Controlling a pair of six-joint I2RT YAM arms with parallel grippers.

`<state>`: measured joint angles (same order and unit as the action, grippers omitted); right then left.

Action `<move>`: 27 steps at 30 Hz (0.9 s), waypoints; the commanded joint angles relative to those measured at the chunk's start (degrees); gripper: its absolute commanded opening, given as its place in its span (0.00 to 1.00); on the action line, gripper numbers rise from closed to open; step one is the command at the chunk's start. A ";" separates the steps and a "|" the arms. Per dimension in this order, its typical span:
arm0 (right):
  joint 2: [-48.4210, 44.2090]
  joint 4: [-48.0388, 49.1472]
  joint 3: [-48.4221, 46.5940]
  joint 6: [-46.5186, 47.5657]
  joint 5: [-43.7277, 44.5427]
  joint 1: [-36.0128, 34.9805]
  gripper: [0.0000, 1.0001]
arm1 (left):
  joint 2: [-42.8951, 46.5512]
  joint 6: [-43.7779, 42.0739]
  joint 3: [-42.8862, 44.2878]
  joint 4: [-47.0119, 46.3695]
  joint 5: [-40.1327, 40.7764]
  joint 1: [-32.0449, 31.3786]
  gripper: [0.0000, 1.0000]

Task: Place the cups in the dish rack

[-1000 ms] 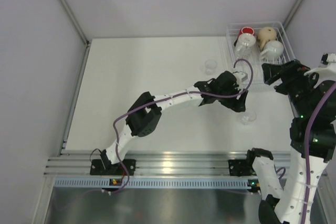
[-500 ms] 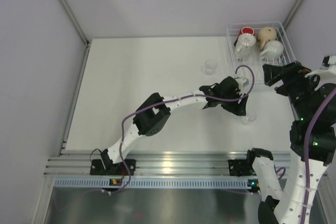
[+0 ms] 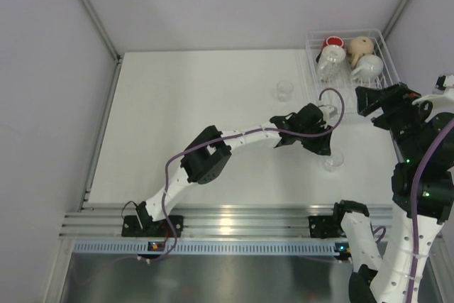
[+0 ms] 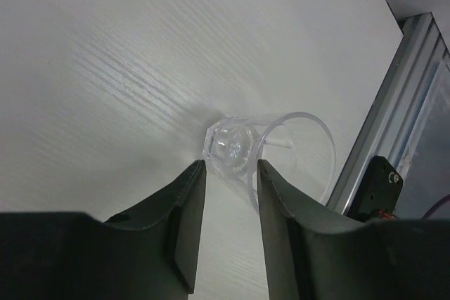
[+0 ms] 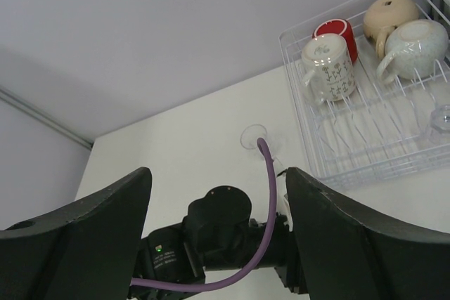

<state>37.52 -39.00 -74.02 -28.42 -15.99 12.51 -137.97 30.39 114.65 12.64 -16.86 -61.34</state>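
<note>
A clear glass tumbler (image 3: 332,159) stands on the white table, and the left wrist view looks down into this tumbler (image 4: 235,147). My left gripper (image 3: 326,145) (image 4: 230,168) reaches it from the left. Its jaws are partly closed, with a gap still showing; the glass's near wall lies between the tips, close to the right finger (image 4: 271,194). A second tumbler (image 3: 284,90) stands alone farther back. The dish rack (image 3: 312,42) at the back right holds a red cup (image 3: 333,43), a beige mug (image 3: 360,49), a speckled mug (image 3: 369,67) and a white patterned mug (image 5: 329,67). My right gripper (image 5: 218,173) hangs open and empty near the rack.
The purple cable (image 3: 333,108) loops above the left wrist. The right arm (image 3: 418,168) stands along the right side, beside the rack's front end (image 5: 337,173). A metal rail (image 3: 234,219) runs along the near edge. Grey walls close in the table.
The left arm has slid a little nearer and lower, up to the tumbler, and its jaws have narrowed markedly. The right arm shifted only slightly.
</note>
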 commanded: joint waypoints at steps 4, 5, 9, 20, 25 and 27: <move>0.36 1.74 -1.74 1.09 1.31 -0.47 0.78 | 1.74 1.16 -0.56 -2.80 -2.65 -0.36 0.39; 0.36 1.91 -1.31 0.83 1.22 -0.47 0.78 | 2.26 1.25 -1.18 -2.89 -2.74 -0.36 0.37; 0.10 2.70 -0.34 0.39 0.35 -0.47 0.78 | 2.71 2.48 -2.50 -4.64 -4.23 -0.36 0.34; 0.36 3.93 1.59 1.18 0.79 -0.47 0.78 | 5.51 4.14 -6.71 -4.99 -3.71 0.43 0.00; 0.37 8.40 3.97 -0.66 -7.64 -0.47 0.79 | 14.73 10.64 -19.43 -18.93 -7.47 4.63 0.00; 0.10 10.43 5.98 -1.81 -10.88 -0.47 0.80 | 20.71 16.96 -29.53 -31.80 -10.97 6.66 0.00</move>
<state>37.71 -35.00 -69.32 -28.56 -20.34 12.49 -127.79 39.40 92.82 0.10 -23.14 -58.76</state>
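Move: The clear glass stands close by the left hand's half-open fingers: about 3 cm to the right, 2 cm back, its middle some 4 cm below. From this hand, the second glass is roughly 22 cm ahead and 14 cm left, and the dish rack's middle about 27 cm ahead and 10 cm right. For the right hand, waiting high up, the near glass lies almost straight below, about 38 cm down. Left hand eases about 2 cm back and down, pinches the glass's wall, then carries it 4 cm left. ##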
